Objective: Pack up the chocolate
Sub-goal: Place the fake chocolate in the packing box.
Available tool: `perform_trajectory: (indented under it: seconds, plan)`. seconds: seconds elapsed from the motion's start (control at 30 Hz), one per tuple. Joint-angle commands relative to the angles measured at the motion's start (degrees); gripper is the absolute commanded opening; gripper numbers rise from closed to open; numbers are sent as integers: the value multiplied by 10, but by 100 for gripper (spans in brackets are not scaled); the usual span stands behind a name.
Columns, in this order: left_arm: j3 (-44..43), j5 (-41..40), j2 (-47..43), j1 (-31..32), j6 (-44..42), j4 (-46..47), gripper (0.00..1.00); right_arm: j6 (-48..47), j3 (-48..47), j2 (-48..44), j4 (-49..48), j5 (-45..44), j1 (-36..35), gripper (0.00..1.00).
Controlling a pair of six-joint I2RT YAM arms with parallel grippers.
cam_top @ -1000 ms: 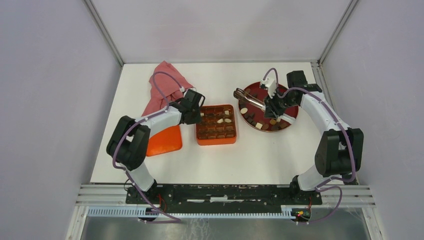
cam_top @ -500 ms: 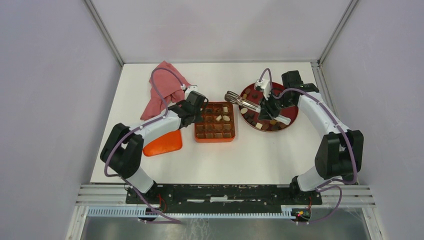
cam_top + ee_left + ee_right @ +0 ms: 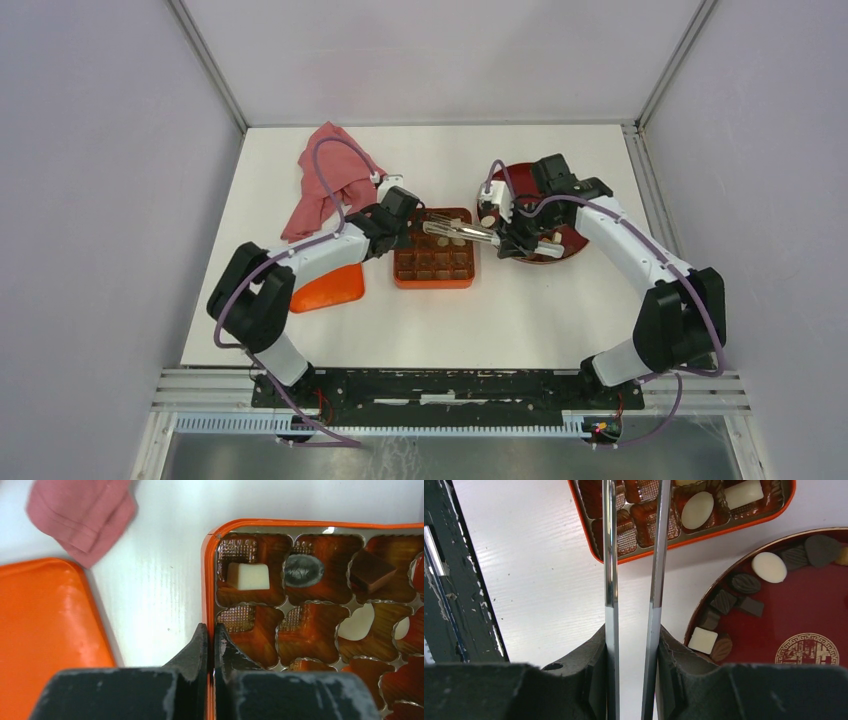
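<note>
The orange gridded box (image 3: 433,268) sits mid-table, and my left gripper (image 3: 401,225) is shut on its left wall (image 3: 209,580). In the left wrist view its cells hold chocolate: a white block (image 3: 248,576), a dark round piece (image 3: 303,570), a brown block (image 3: 370,572). My right gripper (image 3: 506,238) is shut on metal tongs (image 3: 455,232), whose arms (image 3: 610,555) reach over the box's far cells; the tips run out of the wrist view. More chocolate lies on the dark red plate (image 3: 814,605), such as a white oval (image 3: 769,567) and a white square (image 3: 702,640).
An orange lid (image 3: 328,285) lies flat to the left of the box, also seen in the left wrist view (image 3: 45,625). A pink cloth (image 3: 325,180) is bunched at the back left. The right arm covers much of the plate (image 3: 572,238) in the top view.
My right arm swung left from the plate, carrying the tongs over the box. My left gripper closed onto the box's left wall.
</note>
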State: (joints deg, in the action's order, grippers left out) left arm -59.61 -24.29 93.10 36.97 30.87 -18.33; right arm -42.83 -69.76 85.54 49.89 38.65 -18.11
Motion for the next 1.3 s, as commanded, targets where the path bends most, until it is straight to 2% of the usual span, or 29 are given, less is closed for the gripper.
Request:
perform_trajectory:
  seconds: [0.0,0.3,0.6,0.73,0.9,1.1,1.27]
  plan:
    - [-31,33,13,-1,36,15,2,-4,16,-7,-33,-62,-25,9]
    - [-30,65,34,-11,51,1,6,34,2,40,-64,-130,-65,11]
    - [-24,61,19,-12,56,-4,33,50,-6,67,-71,-157,-83,15]
    - [-27,57,12,-12,56,-11,41,53,-10,72,-71,-158,-89,17]
    - [-23,38,-14,-12,57,-26,42,54,-10,78,-69,-167,-92,20]
    - [-16,14,-60,-11,59,-39,42,55,-14,80,-67,-164,-95,33]
    - [-24,7,-83,-12,60,-47,42,56,-14,80,-66,-161,-95,39]
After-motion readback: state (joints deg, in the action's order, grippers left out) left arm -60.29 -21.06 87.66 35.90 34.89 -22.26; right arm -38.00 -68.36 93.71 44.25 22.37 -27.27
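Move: The tongs in the right hand carry a dark chocolate to the empty cell in the packing box's second row from the far side, second column from the left; that cell lies about 16 cm left, 5 cm ahead and 12 cm below the hand. The red tray's middle is roughly 7 cm right and 11 cm ahead. The left hand pinches the box's left rim: the cell is 6 cm right and 1 cm ahead, the box's middle 9 cm right, 2 cm back. Downward about 6 cm, the right hand keeps its grip on the tongs and tilts some 15 degrees steeper, bringing their tips and the chocolate down to the box's second column. Meanwhile the left hand lowers the held rim 2 to 3 cm and slightly back, opens to let go of it, then rises clear by about 5 cm. ##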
